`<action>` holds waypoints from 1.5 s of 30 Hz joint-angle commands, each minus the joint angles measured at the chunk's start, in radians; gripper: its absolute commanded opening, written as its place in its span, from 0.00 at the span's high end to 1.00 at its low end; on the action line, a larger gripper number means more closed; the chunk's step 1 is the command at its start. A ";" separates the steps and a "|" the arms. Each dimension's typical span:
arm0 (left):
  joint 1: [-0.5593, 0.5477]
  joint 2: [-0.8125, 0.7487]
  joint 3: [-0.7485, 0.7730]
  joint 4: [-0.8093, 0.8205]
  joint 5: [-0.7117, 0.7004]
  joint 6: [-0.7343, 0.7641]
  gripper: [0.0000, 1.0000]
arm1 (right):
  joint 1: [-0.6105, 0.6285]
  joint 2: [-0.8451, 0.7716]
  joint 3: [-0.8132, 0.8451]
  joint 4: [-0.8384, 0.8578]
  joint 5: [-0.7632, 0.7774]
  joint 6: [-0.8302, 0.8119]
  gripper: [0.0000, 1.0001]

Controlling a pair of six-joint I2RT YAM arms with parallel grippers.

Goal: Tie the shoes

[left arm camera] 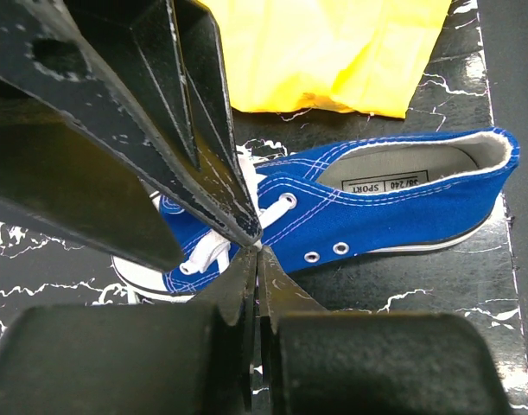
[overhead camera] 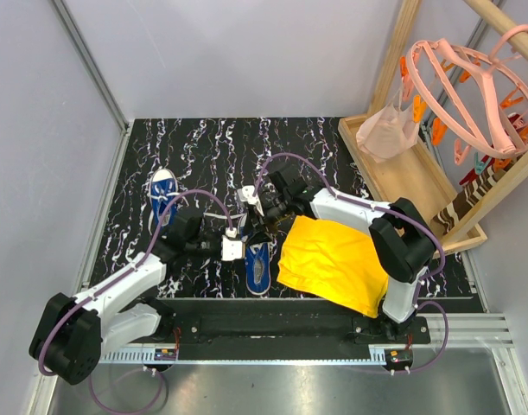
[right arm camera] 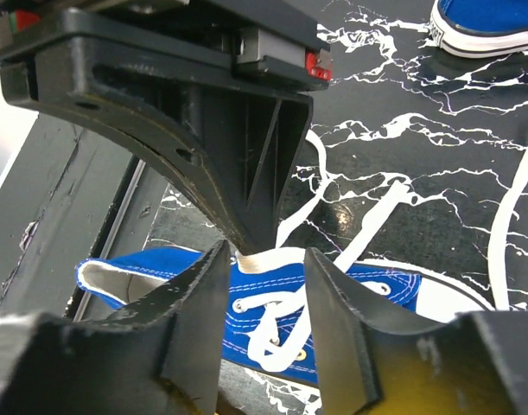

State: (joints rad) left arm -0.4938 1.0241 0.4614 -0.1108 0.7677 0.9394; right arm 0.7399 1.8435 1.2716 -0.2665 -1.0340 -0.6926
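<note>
One blue shoe (overhead camera: 257, 268) stands upright in the middle of the black marbled table, next to the yellow cloth (overhead camera: 333, 259). The other shoe (overhead camera: 163, 192) stands apart at the far left. My left gripper (left arm camera: 257, 251) is shut, its tips at the white lace (left arm camera: 207, 251) by the shoe's (left arm camera: 402, 207) tongue; whether the lace is pinched does not show. My right gripper (right arm camera: 265, 251) hangs open just above the same shoe (right arm camera: 143, 264), the crossed laces (right arm camera: 289, 324) showing between its fingers. The two grippers (overhead camera: 233, 248) (overhead camera: 251, 206) nearly touch tip to tip.
A wooden rack with pink hangers (overhead camera: 471, 86) and clothes pegs stands on a wooden tray (overhead camera: 419, 173) at the back right. Loose lace ends (right arm camera: 505, 216) trail across the table. The table's near edge runs close behind the shoe.
</note>
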 commanded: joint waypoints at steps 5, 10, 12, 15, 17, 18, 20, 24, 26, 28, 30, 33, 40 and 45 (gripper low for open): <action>0.004 0.008 0.042 0.033 0.038 0.016 1.00 | 0.010 0.002 -0.005 -0.020 0.005 -0.061 0.61; 0.006 0.010 0.045 0.028 0.035 0.018 1.00 | 0.010 0.000 0.006 -0.023 0.020 -0.054 0.86; 0.004 0.004 0.049 0.013 0.024 0.016 0.98 | 0.010 -0.009 0.002 -0.023 0.031 -0.048 0.95; 0.030 -0.031 0.056 -0.027 -0.001 0.012 0.87 | 0.010 -0.033 -0.018 -0.027 0.055 -0.053 1.00; 0.072 -0.068 0.060 -0.049 0.001 -0.013 0.74 | 0.010 -0.044 -0.029 -0.033 0.063 -0.054 1.00; 0.125 -0.076 0.066 -0.065 0.011 -0.016 0.70 | 0.012 -0.056 -0.041 -0.031 0.071 -0.053 1.00; 0.181 -0.079 0.098 -0.166 0.034 0.041 0.62 | 0.010 -0.067 -0.054 -0.036 0.074 -0.050 1.00; 0.291 -0.033 0.132 -0.286 0.062 0.227 0.54 | 0.010 -0.092 -0.080 -0.036 0.086 -0.044 1.00; 0.293 0.026 0.148 -0.357 0.045 0.330 0.54 | 0.010 -0.092 -0.081 -0.036 0.088 -0.036 1.00; 0.293 0.089 0.152 -0.359 0.042 0.390 0.55 | 0.010 -0.092 -0.080 -0.036 0.091 -0.027 1.00; 0.288 0.131 0.174 -0.362 0.047 0.432 0.55 | 0.012 -0.092 -0.075 -0.033 0.097 -0.022 1.00; 0.271 0.211 0.213 -0.362 0.018 0.453 0.57 | 0.012 -0.090 -0.071 -0.028 0.101 -0.016 1.00; 0.270 0.317 0.240 -0.333 -0.027 0.499 0.59 | 0.013 -0.079 -0.060 -0.019 0.097 -0.015 1.00; 0.258 0.360 0.253 -0.331 -0.042 0.529 0.59 | 0.013 -0.072 -0.054 -0.014 0.098 -0.012 1.00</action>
State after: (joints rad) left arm -0.2253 1.3544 0.6743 -0.4656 0.7372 1.4113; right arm 0.7410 1.7977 1.1896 -0.3080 -0.9337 -0.7101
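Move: The left gripper's shut tips are on the lace loop over the blue shoe. The loose lace end it goes to next lies about 6 cm ahead, 7 cm left and 7 cm below it; the long lace to the other shoe runs some 10 cm ahead, 7 cm left and 7 cm below. The shoe's middle is about 2 cm back, 1 cm right and 5 cm below. The loop sits between the right gripper's half-open tips, level with them, about 1 cm left. Close the right gripper onto the lace loop at the left fingertips, then ease it some 2 cm down and 2 cm right, keeping it shut over the lacing. As it starts down, open the left gripper to just under half to free the loop, swing it left and forward clear of the shoe, then down about 7 cm, rolling some 15 degrees, to straddle the loose lace end with open fingers. ##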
